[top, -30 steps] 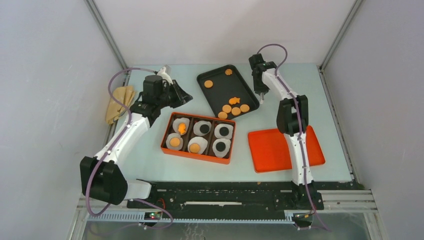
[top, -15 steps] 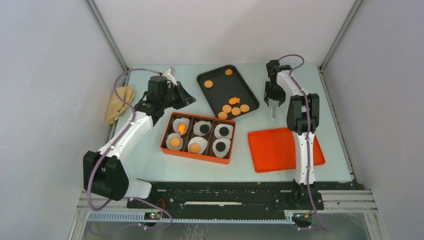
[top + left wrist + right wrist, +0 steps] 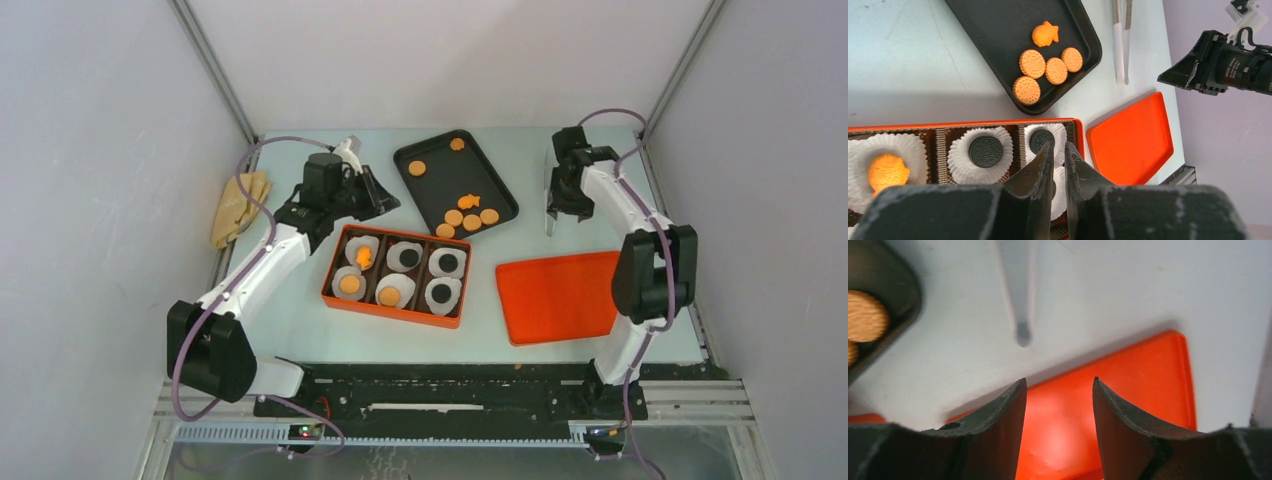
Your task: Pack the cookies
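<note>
The cookies are split between two places. Several round orange ones [image 3: 472,222] and a fish-shaped one [image 3: 1044,34] lie on the black tray [image 3: 440,185]. Others sit in white liners in the orange box [image 3: 331,272]: an orange fish [image 3: 888,171], round orange ones [image 3: 349,284] and dark ones [image 3: 985,151]. My left gripper [image 3: 1058,145] hovers over the box's far edge [image 3: 385,200], its jaws a narrow gap apart with nothing between them. Right of the tray, my right gripper [image 3: 1059,381] is open and empty, just right of the tongs.
White tongs [image 3: 547,212] lie on the table between the black tray and the right arm. The orange lid [image 3: 556,297] lies flat right of the box. A tan cloth [image 3: 238,205] sits at the left edge.
The right arm swung right, away from the black tray, and its jaws opened; the tongs it carried now lie on the table. The left gripper edged right toward the box.
</note>
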Controlling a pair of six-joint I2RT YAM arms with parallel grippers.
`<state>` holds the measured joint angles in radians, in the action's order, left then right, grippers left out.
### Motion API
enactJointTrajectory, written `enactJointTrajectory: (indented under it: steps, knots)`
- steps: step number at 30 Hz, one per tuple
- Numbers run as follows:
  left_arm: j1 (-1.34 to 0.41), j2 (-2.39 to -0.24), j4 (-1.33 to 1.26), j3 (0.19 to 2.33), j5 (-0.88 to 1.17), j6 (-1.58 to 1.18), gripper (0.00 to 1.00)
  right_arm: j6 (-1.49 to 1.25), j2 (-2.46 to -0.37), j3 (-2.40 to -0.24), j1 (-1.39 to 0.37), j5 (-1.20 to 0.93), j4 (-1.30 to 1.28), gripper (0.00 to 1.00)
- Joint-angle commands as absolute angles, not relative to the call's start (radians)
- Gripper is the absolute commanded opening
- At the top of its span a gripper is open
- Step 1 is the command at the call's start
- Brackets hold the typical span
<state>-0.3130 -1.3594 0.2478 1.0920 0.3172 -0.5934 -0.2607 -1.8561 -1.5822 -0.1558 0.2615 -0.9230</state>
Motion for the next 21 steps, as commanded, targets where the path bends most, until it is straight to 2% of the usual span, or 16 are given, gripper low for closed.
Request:
enactJointTrajectory:
  steps: [1,7,15,21]
  knots:
    - [-0.352,-1.372,0.19,1.101,0.344,-0.575,0.18,-0.307,-1.838,-1.469,-0.064,0.372,-0.927,0.59]
    - [-0.381,-1.391,0.176,1.111,0.366,-0.578,0.18,-0.347,-1.902,-1.369,0.024,0.378,-0.937,0.6]
    - [-0.387,-1.359,0.148,1.061,0.374,-0.58,0.17,-0.357,-1.928,-1.37,0.167,0.397,-0.941,0.6]
    - [-0.387,-1.366,0.14,1.04,0.387,-0.586,0.17,-0.363,-1.898,-1.366,0.172,0.394,-0.952,0.58]
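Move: The orange lid's middle is some 16 cm back of the right hand, about 2 cm to its right and 10 cm below. Down on the table the tongs lie about 8 cm ahead and 2 cm left of this hand, and the black baking tray some 11 cm ahead and 25 cm left. From the left hand, the lid is roughly 18 cm back, 41 cm right and 20 cm below. Take the right gripper away from the tongs, right, back and down about 9 cm to the lid's far rim near its right corner, turning the hand clockwise some 25 degrees and tipping the fingers to point nearly straight down. Then, staying low with the fingers still open, push the lid to the right with the left finger at its rim. Let the left hand drift about 3 cm right. ##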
